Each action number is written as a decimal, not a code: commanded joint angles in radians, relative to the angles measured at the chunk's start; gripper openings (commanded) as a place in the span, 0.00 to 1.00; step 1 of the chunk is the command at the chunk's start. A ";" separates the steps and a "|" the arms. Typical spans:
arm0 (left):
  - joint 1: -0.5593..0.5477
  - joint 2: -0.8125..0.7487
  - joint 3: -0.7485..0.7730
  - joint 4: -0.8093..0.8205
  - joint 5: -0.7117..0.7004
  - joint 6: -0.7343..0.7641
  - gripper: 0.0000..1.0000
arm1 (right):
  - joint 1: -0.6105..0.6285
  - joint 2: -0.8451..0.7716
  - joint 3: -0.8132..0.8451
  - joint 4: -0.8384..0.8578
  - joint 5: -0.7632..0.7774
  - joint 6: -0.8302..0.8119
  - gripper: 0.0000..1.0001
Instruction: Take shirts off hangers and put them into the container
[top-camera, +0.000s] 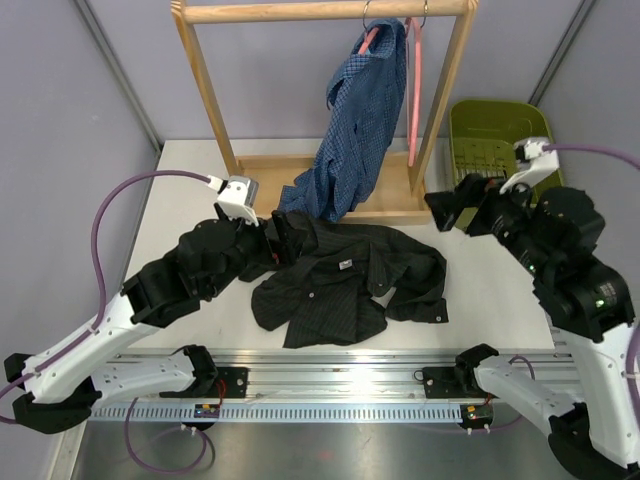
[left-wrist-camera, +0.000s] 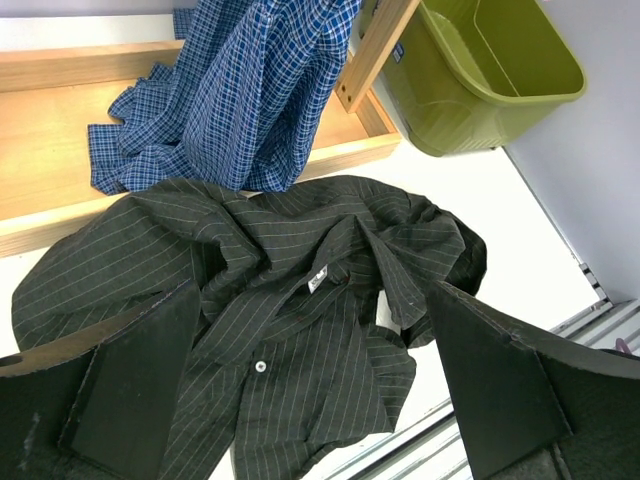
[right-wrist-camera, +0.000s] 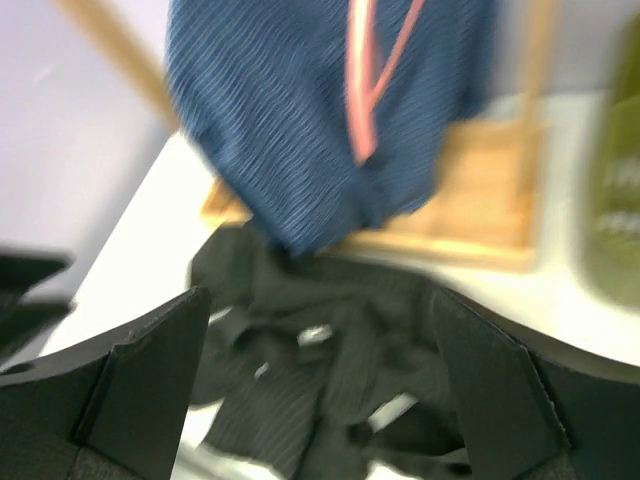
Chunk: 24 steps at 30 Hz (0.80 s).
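Observation:
The black striped shirt (top-camera: 345, 280) lies crumpled on the table, off its hanger. The blue checked shirt (top-camera: 360, 130) hangs from the rack on a pink hanger (top-camera: 368, 40), its tail resting on the rack's base. A second pink hanger (top-camera: 414, 80) hangs bare beside it. The olive container (top-camera: 462, 140) stands at the back right. My left gripper (top-camera: 285, 235) is open at the black shirt's (left-wrist-camera: 290, 300) left edge, nothing between its fingers. My right gripper (top-camera: 452, 210) is open above the table beside the container, holding nothing. The right wrist view is blurred, showing the black shirt (right-wrist-camera: 320, 370) below.
A light wooden rack (top-camera: 200, 80) stands at the back with a flat base board (top-camera: 390, 205). A metal rail (top-camera: 330, 380) runs along the table's near edge. Grey walls close in on both sides.

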 joint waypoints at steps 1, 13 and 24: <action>0.001 -0.017 -0.010 0.092 0.018 0.020 0.99 | 0.006 -0.005 -0.232 0.027 -0.301 0.124 0.99; 0.001 -0.035 -0.038 0.090 0.004 0.004 0.99 | 0.404 0.230 -0.476 0.148 0.033 0.185 1.00; 0.001 -0.106 -0.074 0.069 -0.012 -0.018 0.99 | 0.558 0.800 -0.131 0.111 0.427 0.147 1.00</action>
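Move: The black shirt lies spread on the table, its middle about 42 cm below the right gripper, some 13 cm to its left and roughly 1 cm ahead. The checked shirt hangs about 23 cm ahead and 11 cm left, the empty hanger some 24 cm ahead and 4 cm left; the green container stands about 22 cm ahead and 16 cm right. From the left gripper, the black shirt is about 3 cm ahead, 7 cm right and 33 cm below. Swing the open right gripper down fast, some 34 cm, and about 20 cm to the left, away from the rack side and over the black shirt, ending above its left part in front of the left gripper. Tip the fingers down nearly 40 degrees early in the drop, then roll the hand's left side down as it comes low. Keep the fingers wide open. ##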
